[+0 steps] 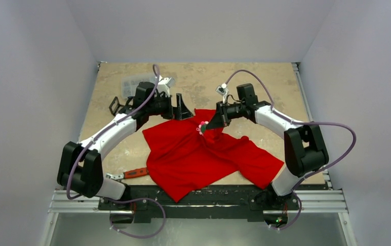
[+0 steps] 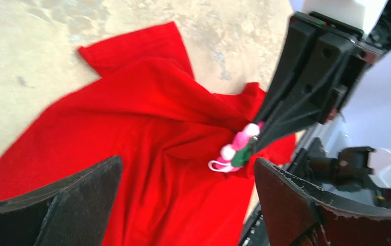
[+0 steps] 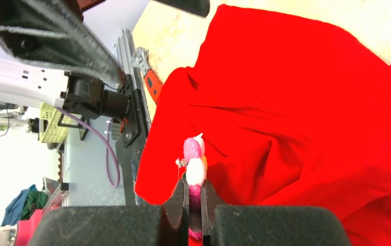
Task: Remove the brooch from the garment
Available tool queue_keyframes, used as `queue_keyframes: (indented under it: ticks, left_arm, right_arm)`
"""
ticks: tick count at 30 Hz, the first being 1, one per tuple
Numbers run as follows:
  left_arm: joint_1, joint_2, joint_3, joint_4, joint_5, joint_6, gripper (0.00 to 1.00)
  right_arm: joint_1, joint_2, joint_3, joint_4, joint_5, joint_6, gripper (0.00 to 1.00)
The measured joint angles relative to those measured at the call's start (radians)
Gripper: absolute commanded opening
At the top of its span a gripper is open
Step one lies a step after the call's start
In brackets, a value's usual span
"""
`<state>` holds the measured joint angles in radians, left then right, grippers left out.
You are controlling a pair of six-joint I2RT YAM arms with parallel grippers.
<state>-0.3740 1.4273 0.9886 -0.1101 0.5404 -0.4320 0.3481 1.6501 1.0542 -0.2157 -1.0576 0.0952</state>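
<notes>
The garment (image 1: 203, 156), a bright red T-shirt, lies crumpled across the middle of the table. The brooch (image 1: 202, 127), small with pink and white petals, sits at its upper middle. My right gripper (image 1: 207, 125) is shut on the brooch (image 3: 194, 163), pinched between its fingertips (image 3: 179, 197). The cloth (image 2: 132, 133) rises in folds toward the brooch (image 2: 239, 146); I cannot tell whether the pin is still in it. My left gripper (image 1: 180, 110) stands open just left of the brooch, above the shirt, fingers (image 2: 55, 205) wide apart with nothing between them.
A red-handled wrench (image 1: 134, 172) lies on the table at the shirt's near left, also seen in the right wrist view (image 3: 151, 79). A clear plastic box (image 1: 131, 86) lies at the back left. Grey walls close in both sides, and a metal rail (image 1: 198, 202) runs along the near edge.
</notes>
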Motion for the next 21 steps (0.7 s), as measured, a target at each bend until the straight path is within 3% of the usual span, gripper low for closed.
queue_keyframes:
  ticks: [3, 8, 14, 21]
  left_arm:
    - [-0.003, 0.016, -0.003, 0.029, 0.075, -0.068, 0.99]
    - [-0.030, 0.111, -0.003, 0.157, 0.158, -0.190, 0.69]
    - [-0.096, 0.170, 0.003, 0.208, 0.166, -0.250, 0.53]
    - [-0.108, 0.171, 0.003, 0.259, 0.159, -0.265, 0.31]
  right_arm:
    - [-0.001, 0.009, 0.000, 0.030, -0.001, 0.058, 0.00]
    - [-0.003, 0.058, 0.000, 0.092, -0.002, 0.187, 0.00]
    - [-0.008, 0.071, -0.009, 0.193, -0.002, 0.334, 0.00]
    - [-0.010, 0.071, -0.023, 0.225, 0.001, 0.384, 0.00]
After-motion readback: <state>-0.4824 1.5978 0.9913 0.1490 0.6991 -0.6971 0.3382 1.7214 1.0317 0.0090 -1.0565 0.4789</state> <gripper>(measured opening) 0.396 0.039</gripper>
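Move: Out in the right hand's closed fingers, the brooch pokes about 2 cm to the left of that hand's point, level with it fore and aft and a centimetre lower. From the left hand, empty and wide open, it lies about 7 cm right, 5 cm back and 4 cm down. The garment's sleeve end lies below, about 8 cm right and 4 cm ahead of the left hand; the garment's middle some 8 cm right and 17 cm back, both roughly 16 cm down. Sweeping right about 7 cm and slightly back, the left hand brings its fingertips in around the clasp side of the brooch, wrist tilting some 20 degrees and fingers narrowing from wide open to under half. The right hand keeps its pinch on the brooch, easing 2 cm forward and slightly left to meet them while rolling the brooch about 15 degrees. ##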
